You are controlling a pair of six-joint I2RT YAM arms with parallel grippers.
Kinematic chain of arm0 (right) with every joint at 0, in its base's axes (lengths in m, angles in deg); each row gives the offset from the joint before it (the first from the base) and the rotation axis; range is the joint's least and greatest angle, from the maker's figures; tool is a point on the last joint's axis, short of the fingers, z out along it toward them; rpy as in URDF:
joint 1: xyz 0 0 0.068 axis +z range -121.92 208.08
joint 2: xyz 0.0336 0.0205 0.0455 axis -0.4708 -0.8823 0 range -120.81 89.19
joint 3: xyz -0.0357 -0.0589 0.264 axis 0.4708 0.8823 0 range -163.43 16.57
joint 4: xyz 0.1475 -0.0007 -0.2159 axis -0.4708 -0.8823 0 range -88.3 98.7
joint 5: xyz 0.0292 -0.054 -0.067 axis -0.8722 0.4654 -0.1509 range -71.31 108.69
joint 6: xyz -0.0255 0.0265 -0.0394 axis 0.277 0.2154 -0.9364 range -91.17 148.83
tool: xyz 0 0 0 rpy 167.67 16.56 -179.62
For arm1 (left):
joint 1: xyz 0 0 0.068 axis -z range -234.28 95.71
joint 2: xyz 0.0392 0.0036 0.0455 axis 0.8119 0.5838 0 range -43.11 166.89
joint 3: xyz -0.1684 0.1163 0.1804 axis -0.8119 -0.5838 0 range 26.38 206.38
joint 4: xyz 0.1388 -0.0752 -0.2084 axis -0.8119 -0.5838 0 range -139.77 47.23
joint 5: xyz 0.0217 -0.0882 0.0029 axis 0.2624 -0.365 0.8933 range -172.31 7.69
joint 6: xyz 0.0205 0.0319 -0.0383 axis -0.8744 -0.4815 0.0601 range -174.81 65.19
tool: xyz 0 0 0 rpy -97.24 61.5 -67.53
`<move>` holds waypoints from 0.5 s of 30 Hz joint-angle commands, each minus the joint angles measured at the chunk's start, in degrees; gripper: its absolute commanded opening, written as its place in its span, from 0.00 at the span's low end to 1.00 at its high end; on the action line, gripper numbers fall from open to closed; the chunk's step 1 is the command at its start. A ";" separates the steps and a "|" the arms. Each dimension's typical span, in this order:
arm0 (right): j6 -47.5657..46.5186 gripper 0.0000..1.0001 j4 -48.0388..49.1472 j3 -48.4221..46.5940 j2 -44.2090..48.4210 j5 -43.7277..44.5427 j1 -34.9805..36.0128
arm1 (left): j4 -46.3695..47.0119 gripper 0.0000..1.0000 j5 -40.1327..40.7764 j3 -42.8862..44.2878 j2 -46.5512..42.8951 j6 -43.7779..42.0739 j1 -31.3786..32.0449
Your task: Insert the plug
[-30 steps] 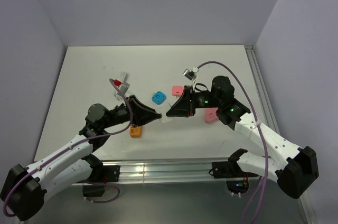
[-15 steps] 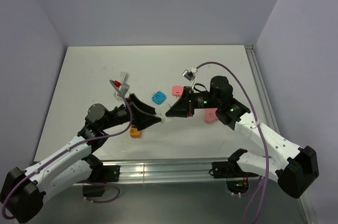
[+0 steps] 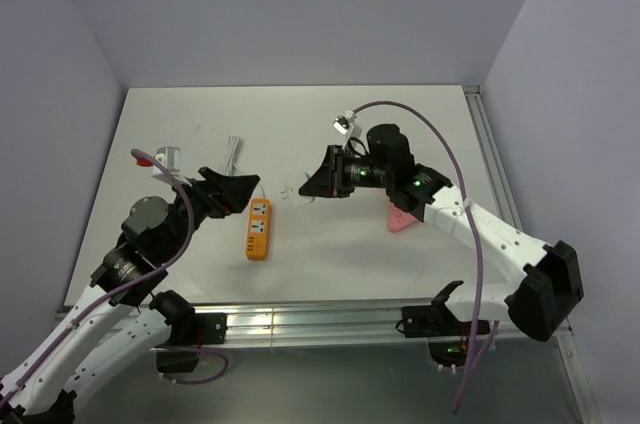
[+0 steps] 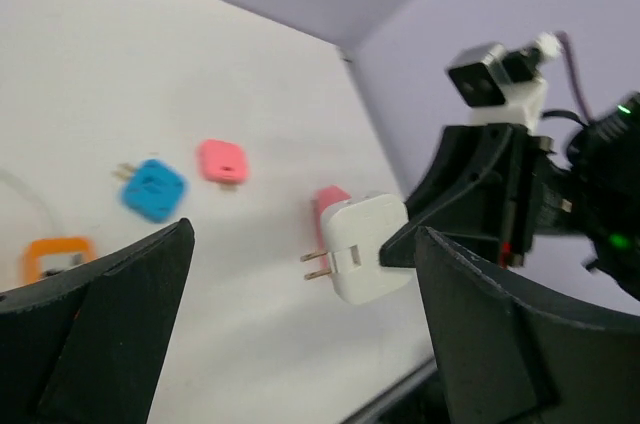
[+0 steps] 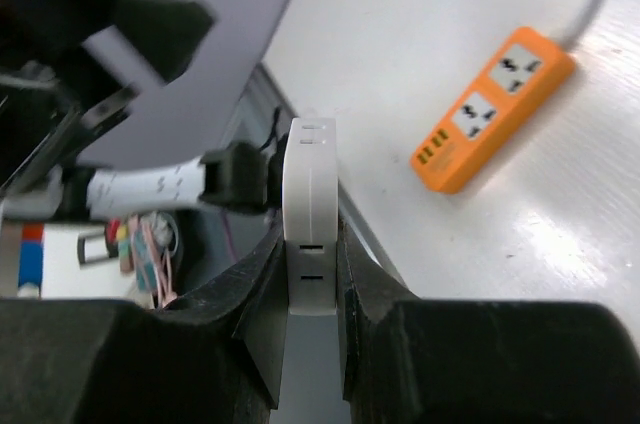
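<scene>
The plug (image 4: pixel 153 189), small and bright blue, lies on the white table in the left wrist view; the top view does not show it. My right gripper (image 3: pixel 312 187) (image 5: pixel 310 244) is shut on a white square plug (image 5: pixel 310 204) (image 4: pixel 370 249), held above the table with its prongs pointing left. My left gripper (image 3: pixel 248 192) (image 4: pixel 305 234) stands wide open and holds nothing, well to the left of the white plug. An orange power strip (image 3: pixel 259 229) (image 5: pixel 495 109) lies on the table below and between the two grippers.
A pink triangular socket block (image 3: pixel 400 216) (image 4: pixel 330 206) lies under the right arm. A pink square plug (image 4: pixel 222 160) sits to the right of the blue one. A thin white cable (image 3: pixel 233 149) lies at the back left. A rail runs along the table's near edge (image 3: pixel 320 322).
My left gripper has opened, let go of the white plug and drawn back to the left. The right gripper has kept the white plug and carried it toward the back and slightly to the left.
</scene>
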 commanded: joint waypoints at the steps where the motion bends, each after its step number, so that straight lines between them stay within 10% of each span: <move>1: 4.29 0.00 -3.71 -5.46 -4.69 11.63 1.22 | -15.68 0.97 17.07 4.05 0.22 0.59 -0.05; 15: 16.60 0.00 -16.89 -30.86 -32.64 32.13 10.36 | -38.51 0.94 41.77 8.45 0.92 18.68 0.03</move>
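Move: The right gripper already holds the white plug. The orange power strip's middle lies about 8 cm ahead of this hand, 14 cm to its left and some 24 cm below. The blue adapter is about 13 cm beyond the strip and 11 cm right of it; the white cord bundle lies some 23 cm beyond the strip and 8 cm left of it. For the empty left hand the strip is about 7 cm ahead, 1 cm right and 29 cm below. Carry the held plug with the right gripper diagonally forward and left, roughly 9 cm each way, while sinking about 6 cm towards the power strip; tip the fingers further down, swing them about 20 degrees clockwise, and keep the grip. Meanwhile draw the open left gripper away, some 11 cm left and 7 cm down, turning it counter-clockwise and tilting it down. ##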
